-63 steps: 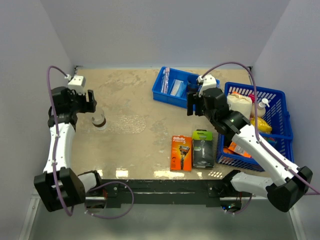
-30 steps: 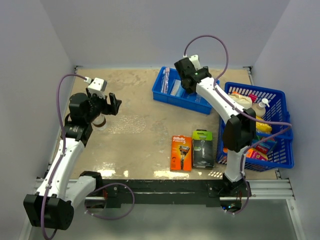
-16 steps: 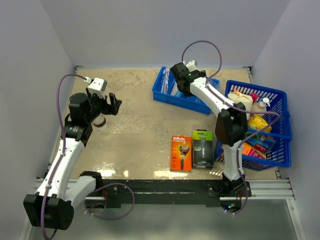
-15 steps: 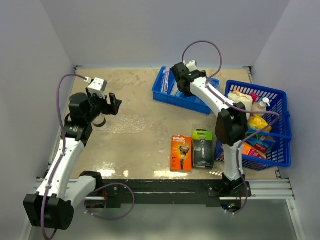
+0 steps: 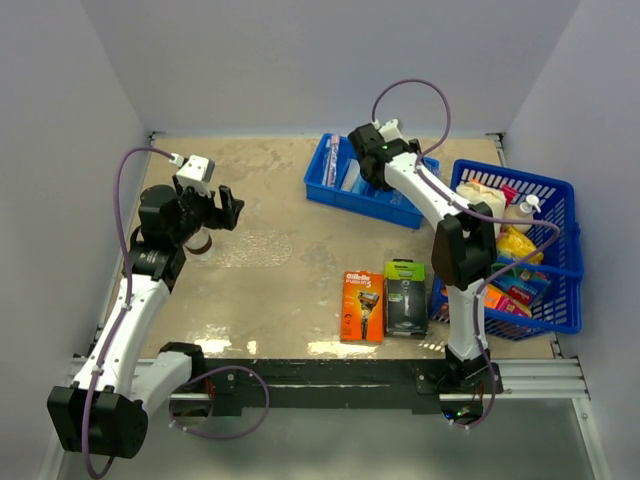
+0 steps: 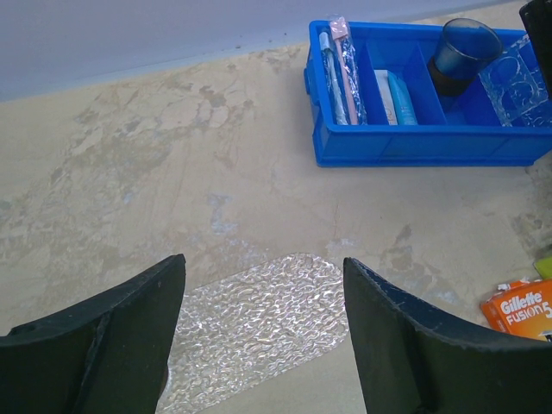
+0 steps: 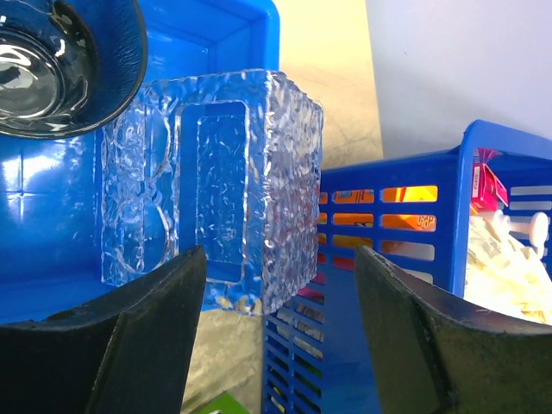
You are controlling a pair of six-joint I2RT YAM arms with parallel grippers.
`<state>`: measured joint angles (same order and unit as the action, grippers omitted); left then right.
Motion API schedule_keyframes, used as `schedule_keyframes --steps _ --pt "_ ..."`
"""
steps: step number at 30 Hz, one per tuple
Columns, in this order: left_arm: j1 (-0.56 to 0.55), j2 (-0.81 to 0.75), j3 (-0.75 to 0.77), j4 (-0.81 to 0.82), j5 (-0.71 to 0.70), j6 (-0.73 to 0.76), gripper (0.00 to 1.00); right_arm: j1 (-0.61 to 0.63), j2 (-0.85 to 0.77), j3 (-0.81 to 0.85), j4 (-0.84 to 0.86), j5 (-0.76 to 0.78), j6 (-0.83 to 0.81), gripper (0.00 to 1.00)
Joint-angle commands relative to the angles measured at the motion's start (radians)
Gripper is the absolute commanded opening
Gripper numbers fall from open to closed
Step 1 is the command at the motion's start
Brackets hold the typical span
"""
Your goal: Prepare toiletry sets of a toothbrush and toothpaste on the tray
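The clear tray lies flat on the beige table, left of centre. My left gripper hovers open above it, holding nothing. A brownish cup stands at the tray's left end. The toothbrush and the toothpaste lie in the blue bin. My right gripper hangs open over the bin's right end. Its fingers stand either side of an upright clear textured plastic piece, not touching it.
A dark cup stands in the blue bin beside the clear piece. The blue lattice basket full of items is at the right. An orange razor pack and a black-green one lie near the front.
My right arm has swung from beside the basket out over the blue bin, then shifted slightly above its right end. The left gripper moved right over the tray and has since stayed still.
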<state>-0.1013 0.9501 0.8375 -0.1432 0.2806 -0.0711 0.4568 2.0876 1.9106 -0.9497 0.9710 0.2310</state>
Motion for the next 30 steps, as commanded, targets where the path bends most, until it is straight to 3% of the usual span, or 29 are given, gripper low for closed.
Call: schedule_keyframes --steps 1,9,19,30 --pt "-0.006 0.001 0.006 0.040 0.008 -0.018 0.78 -0.015 0.034 0.010 0.023 0.063 -0.012 0.71" --pt "-0.006 -0.001 0.006 0.040 0.008 -0.018 0.78 -0.023 0.049 -0.004 0.057 0.064 -0.015 0.64" --pt "-0.006 -0.004 0.003 0.042 0.009 -0.019 0.78 -0.021 0.055 0.007 0.028 0.098 0.005 0.41" --pt "-0.006 -0.002 0.003 0.040 0.008 -0.019 0.78 -0.021 0.028 0.027 0.026 0.123 -0.019 0.24"
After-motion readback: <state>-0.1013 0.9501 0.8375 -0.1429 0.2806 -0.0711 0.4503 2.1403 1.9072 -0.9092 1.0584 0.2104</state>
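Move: The clear plastic case at the tray's right end has its middle about 5 cm left of the right hand, level with it fore and aft, and some 4 cm below, with its right wall between the open fingers. The dark cup stands about 7 cm left of the case and 3 cm farther out; the blue basket lies 15 cm right of the hand and 15 cm back. From the left hand the case is roughly 37 cm right, 8 cm ahead. The right hand closes its fingers from wide open to about a quarter, pinching the top edge of the clear case's right wall between the fingertips. It first sinks about 1.5 cm and eases 1 cm forward over that wall, then, still closing, drifts about 1 cm right and rises slightly, away from the cup, with a roll of about five degrees. ##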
